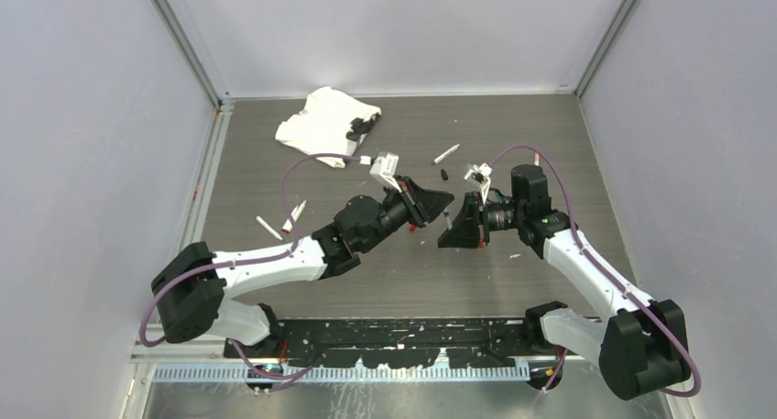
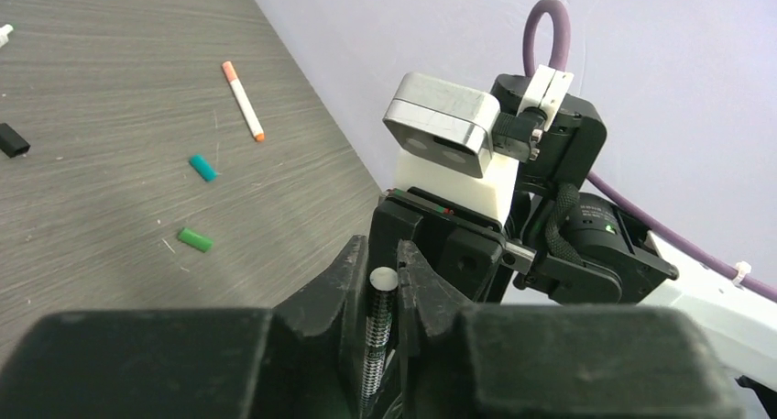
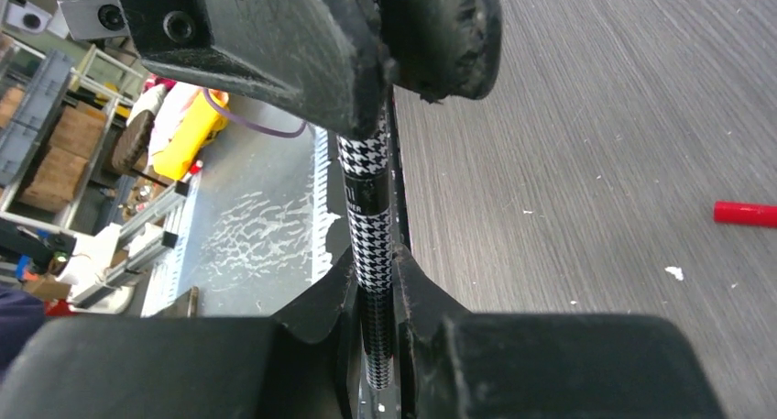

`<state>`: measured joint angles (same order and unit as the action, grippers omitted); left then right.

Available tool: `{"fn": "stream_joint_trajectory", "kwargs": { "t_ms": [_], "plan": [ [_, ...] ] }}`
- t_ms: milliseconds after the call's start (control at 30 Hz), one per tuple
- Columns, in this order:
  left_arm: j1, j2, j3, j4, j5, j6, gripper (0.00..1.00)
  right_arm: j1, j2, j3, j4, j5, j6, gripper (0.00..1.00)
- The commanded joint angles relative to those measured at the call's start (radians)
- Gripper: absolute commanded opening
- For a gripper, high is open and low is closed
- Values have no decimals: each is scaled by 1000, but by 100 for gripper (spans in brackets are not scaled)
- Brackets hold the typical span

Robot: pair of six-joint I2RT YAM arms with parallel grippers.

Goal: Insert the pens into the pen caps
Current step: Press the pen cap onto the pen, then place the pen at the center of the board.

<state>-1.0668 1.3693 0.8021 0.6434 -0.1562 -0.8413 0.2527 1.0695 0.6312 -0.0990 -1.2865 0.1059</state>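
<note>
A slim pen with a black-and-white houndstooth barrel [image 3: 371,208] runs between both grippers above the middle of the table. My right gripper [image 3: 374,272] is shut on its lower part, and the left gripper's fingers [image 3: 440,34] close round its upper part. In the left wrist view the pen's round white end [image 2: 383,279] shows between the fingers of my left gripper [image 2: 383,254], which is shut on it. From above, the left gripper [image 1: 444,202] and right gripper [image 1: 455,222] meet tip to tip. On the table lie a teal cap [image 2: 202,168], a green cap [image 2: 194,240], a black cap [image 2: 13,140] and a white pen with an orange cap [image 2: 243,101].
A crumpled white cloth [image 1: 325,124] lies at the back left. Two white pens [image 1: 294,215] [image 1: 268,227] rest left of the left arm, another pen [image 1: 446,153] lies behind the grippers. A red piece [image 3: 745,214] lies on the table by the right gripper.
</note>
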Motion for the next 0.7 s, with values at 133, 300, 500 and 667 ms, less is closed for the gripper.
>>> {"fn": "stream_joint_trajectory", "kwargs": {
  "t_ms": [133, 300, 500, 667],
  "plan": [
    [-81, -73, -17, -20, 262, -51, 45, -15, 22, 96, 107, 125, -101, 1],
    [-67, -140, -44, -25, 253, -22, 61, -15, 17, 104, 53, 131, -136, 1],
    [-49, -292, -113, -177, 209, 136, 67, -16, -5, 149, -100, 156, -278, 1],
    [-18, -430, -94, -412, 177, 349, 81, -32, -17, 169, -174, 198, -338, 1]
  ]
}}
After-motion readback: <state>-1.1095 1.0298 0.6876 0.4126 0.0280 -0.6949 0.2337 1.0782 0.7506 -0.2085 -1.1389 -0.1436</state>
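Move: The pen cap is between the left fingers already, its white end just showing, on the upper end of the pen that the right hand grips about 7 cm below and 4 cm nearer the base. From the left hand, the red cap lies on the table some 13 cm ahead, 7 cm left and 26 cm down; at the same depth, the green cap is about 16 cm ahead and 11 cm right, the black cap 27 cm ahead and 1 cm right. The pen cap comes free of the left fingers as they open wide; the left hand then backs off from the pen towards the base by about 8 cm, veering left and slightly up in the second half. The right fingers keep their pinch on the pen and carry it forward some 4 cm and a little up, rolling about 15 degrees so that its upper end tips back towards the base. ##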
